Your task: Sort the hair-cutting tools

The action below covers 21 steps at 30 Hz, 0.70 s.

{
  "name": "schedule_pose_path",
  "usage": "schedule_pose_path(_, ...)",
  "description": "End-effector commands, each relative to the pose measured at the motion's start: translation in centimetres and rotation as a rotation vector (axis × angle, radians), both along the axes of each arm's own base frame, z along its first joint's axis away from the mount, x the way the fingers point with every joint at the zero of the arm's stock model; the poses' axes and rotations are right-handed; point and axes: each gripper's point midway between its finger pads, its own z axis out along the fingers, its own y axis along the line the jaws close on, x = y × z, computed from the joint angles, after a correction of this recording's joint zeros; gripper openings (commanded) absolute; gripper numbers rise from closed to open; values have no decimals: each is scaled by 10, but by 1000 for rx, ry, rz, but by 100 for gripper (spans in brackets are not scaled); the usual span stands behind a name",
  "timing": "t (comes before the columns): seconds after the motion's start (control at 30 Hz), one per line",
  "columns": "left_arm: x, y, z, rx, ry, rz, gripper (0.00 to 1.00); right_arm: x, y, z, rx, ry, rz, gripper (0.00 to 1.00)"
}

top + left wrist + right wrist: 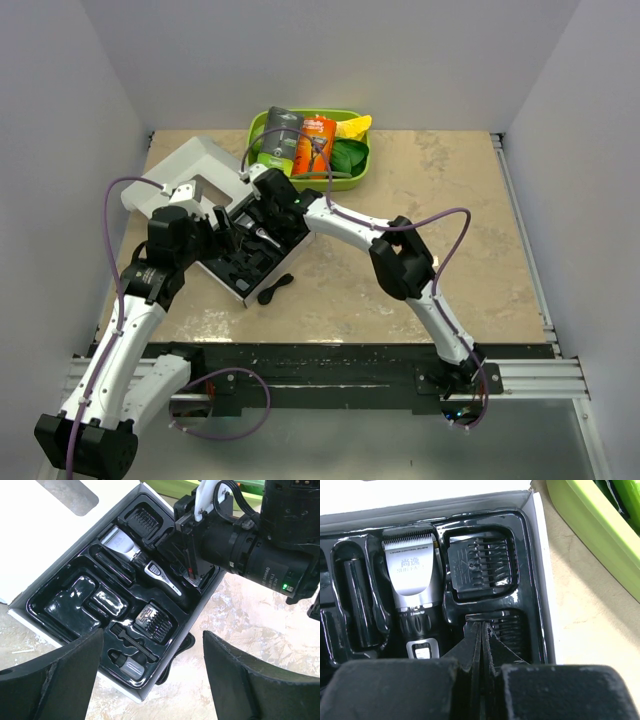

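The black hair clipper (415, 585) with its silver blade head lies in the black tray (65, 605) of an open white box. One guide comb (480, 565) sits in the slot beside the blade. My right gripper (481, 627) is shut, its tips down on a second comb (512, 630) in the slot below. A third comb (154, 621) fills a nearer slot. A small black curved piece (185, 647) lies on the table, just beside the box edge. My left gripper (152, 680) hangs open above the box's near corner, holding nothing.
The box's white lid (185, 170) lies folded back at the left. A green bin (355, 178) behind the box holds an orange package (315, 145) and a grey-and-green package (280, 140). A small bottle (129, 667) and a brush (132, 642) sit in the tray.
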Motion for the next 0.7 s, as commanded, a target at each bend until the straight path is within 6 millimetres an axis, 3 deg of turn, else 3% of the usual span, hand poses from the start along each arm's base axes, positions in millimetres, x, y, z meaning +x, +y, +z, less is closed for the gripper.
schedule_pose_path(0.0, 3, 1, 13, 9, -57, -3, 85, 3, -6, 62, 87, -70, -28, 0)
schedule_pose_path(0.07, 2, 1, 14, 11, -58, -2, 85, -2, -7, 64, 98, -63, -16, 0)
schedule_pose_path(0.1, 2, 2, 14, 12, -57, 0, 85, -5, -8, 77, 118, -75, -11, 0)
schedule_pose_path(0.17, 1, 3, 17, 13, -60, 3, 85, -14, -9, 80, 129, -68, 10, 0)
schedule_pose_path(0.2, 1, 4, 16, 18, -59, 8, 85, -18, -9, 92, 149, -76, 20, 1)
schedule_pose_path(0.27, 0, 5, 16, 22, -57, 11, 85, -33, -9, 91, 150, -49, 67, 4)
schedule_pose_path(0.3, 0, 5, 14, 25, -51, 11, 85, -40, -11, 102, 162, -50, 84, 10)
schedule_pose_path(0.37, -2, 6, 14, 31, -46, 10, 85, -57, -15, 93, 141, -20, 122, 16)
schedule_pose_path(0.43, -3, 5, 12, 33, -42, -1, 85, -70, -22, 103, 142, -29, 140, 24)
schedule_pose_path(0.5, -5, 2, 10, 33, -34, -23, 85, -87, -31, 92, 117, 4, 163, 32)
schedule_pose_path(0.67, -8, 2, 6, 40, -12, -36, 85, -143, -37, 79, 88, 82, 249, 36)
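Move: The black cable lies beyond the box's near-right side, about 17 cm back from the right hand, 2 cm to its right and 5 cm lower. The middle comb is right at that hand's shut fingertips, the third comb roughly 3 cm back and 5 cm right of the hand, and the clipper about 5 cm back and 1 cm left. From the left hand the cable lies some 8 cm right, 1 cm ahead and 17 cm below. The right hand rises off the middle comb and draws back some 10 cm towards the cable, fingers part-opening. ##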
